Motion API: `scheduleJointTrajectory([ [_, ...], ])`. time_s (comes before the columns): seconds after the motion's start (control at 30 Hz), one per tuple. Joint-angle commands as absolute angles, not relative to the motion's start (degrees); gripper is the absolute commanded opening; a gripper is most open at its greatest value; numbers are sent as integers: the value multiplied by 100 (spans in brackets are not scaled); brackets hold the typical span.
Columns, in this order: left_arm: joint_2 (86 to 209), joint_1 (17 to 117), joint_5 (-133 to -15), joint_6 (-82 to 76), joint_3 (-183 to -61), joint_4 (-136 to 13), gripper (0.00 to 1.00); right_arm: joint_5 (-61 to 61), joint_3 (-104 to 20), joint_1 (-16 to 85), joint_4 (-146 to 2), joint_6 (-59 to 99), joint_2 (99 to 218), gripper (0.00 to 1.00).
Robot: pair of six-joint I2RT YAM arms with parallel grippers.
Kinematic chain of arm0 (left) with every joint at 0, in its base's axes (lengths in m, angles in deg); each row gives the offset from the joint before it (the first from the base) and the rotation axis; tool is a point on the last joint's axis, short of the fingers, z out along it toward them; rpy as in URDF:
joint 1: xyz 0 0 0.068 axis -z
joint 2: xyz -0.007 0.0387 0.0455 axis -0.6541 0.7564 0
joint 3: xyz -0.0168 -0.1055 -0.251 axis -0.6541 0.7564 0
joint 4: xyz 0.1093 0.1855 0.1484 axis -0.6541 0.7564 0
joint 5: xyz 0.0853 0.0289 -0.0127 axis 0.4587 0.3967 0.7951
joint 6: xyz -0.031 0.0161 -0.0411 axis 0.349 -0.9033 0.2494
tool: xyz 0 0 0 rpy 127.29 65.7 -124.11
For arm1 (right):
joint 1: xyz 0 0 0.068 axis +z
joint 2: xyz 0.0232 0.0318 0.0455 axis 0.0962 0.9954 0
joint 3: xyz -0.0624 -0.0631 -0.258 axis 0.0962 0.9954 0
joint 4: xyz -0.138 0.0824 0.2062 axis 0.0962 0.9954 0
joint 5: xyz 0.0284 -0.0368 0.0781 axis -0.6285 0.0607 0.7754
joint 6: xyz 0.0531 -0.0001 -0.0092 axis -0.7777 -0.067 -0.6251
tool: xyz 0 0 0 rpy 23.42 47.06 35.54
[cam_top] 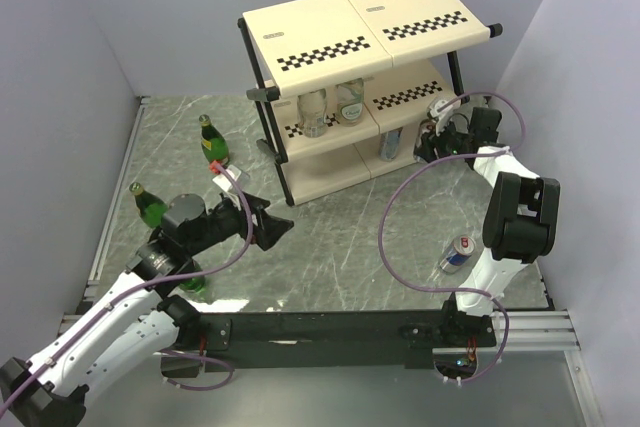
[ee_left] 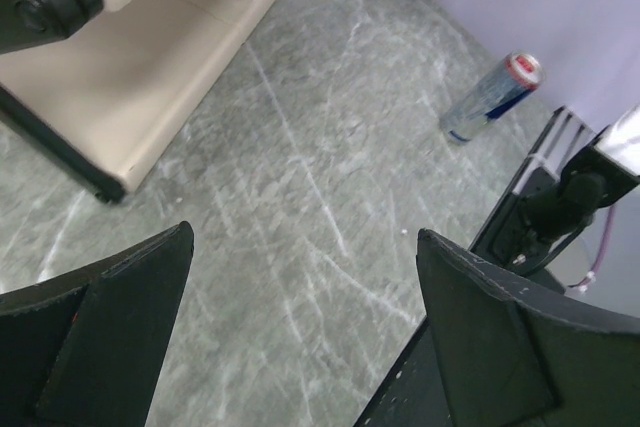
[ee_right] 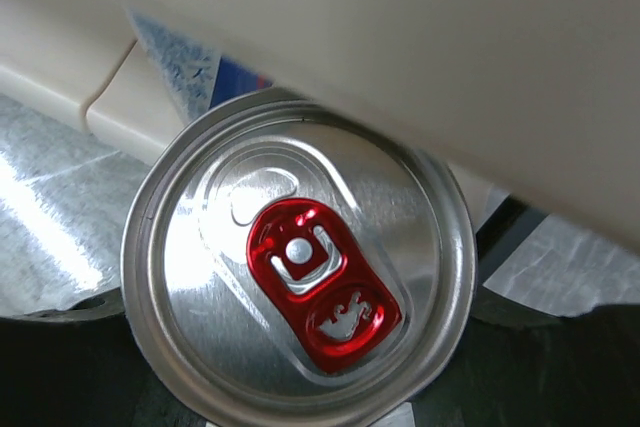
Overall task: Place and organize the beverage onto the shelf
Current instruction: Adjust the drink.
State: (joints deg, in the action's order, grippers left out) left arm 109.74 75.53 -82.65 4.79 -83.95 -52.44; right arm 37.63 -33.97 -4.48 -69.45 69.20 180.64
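Observation:
My right gripper point(cam_top: 441, 135) is shut on a slim silver can point(ee_right: 300, 287) with a red tab, held upright at the right end of the shelf point(cam_top: 330, 32), beside its lower tiers. Its dark fingers point(ee_right: 570, 377) flank the can. Two clear bottles point(cam_top: 315, 113) point(cam_top: 350, 102) stand on the middle tier, and another can point(cam_top: 392, 143) stands on the bottom tier point(ee_left: 130, 77). A third can point(cam_top: 458, 255) point(ee_left: 492, 99) stands upright on the table. My left gripper point(cam_top: 270, 225) point(ee_left: 305, 237) hangs open and empty over the table. Green bottles point(cam_top: 210, 137) point(cam_top: 150, 205) stand at the left.
A third green bottle point(cam_top: 195, 284) is partly hidden under my left arm. Purple cables loop from both arms; the right one point(cam_top: 395, 237) curves over the table near the third can. Grey walls close the left, back and right sides.

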Motion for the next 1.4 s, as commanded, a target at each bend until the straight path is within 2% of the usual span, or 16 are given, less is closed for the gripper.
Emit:
scheduleJointTrajectory([
  [0.0, 11001, 7531, -8602, 736, -8239, -6299, 99, 3907, -3605, -362, -6838, 7064, 17733, 6],
  [0.17, 11413, 7627, -8770, 1087, -8090, -7031, 95, 3994, -3728, -406, -6057, 7449, 17610, 5],
  [0.4, 12327, 9023, -7548, 649, -8151, -8042, 96, 4126, -3623, -432, -5045, 7855, 17365, 4],
  [0.73, 14462, 9192, -7548, 350, -8519, -9782, 94, 4574, -3307, -380, -4368, 8005, 16838, 4],
  [0.9, 15096, 9235, -7670, 201, -8669, -10389, 94, 4680, -3148, -205, -3912, 7979, 16556, 4],
  [1.37, 16231, 9499, -7346, -90, -9337, -10864, 96, 3889, -2569, 1034, -4384, 5721, 15343, 3],
])
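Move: About 28 cm ahead, 40 cm to the right and 12 cm below the empty left hand is the drink can in the right fingers, by the right end of the shelves. From the right hand, the left gripper it is carried towards is some 28 cm back, 40 cm left and 12 cm higher. Another can stands on the lowest shelf roughly 10 cm left of and 1 cm ahead of the right hand, about level in height; a spare can stands on the table some 30 cm back, 4 cm right and 5 cm lower. Back and to the left, the right hand keeps its grip and draws the can out from the middle shelf's edge, dipping about 2 cm before rising, its fingers tilting further down and turning counter-clockwise. Meanwhile the open left hand swings right some 18 cm, sinking, then also reaching forward, towards the held can without touching it. ##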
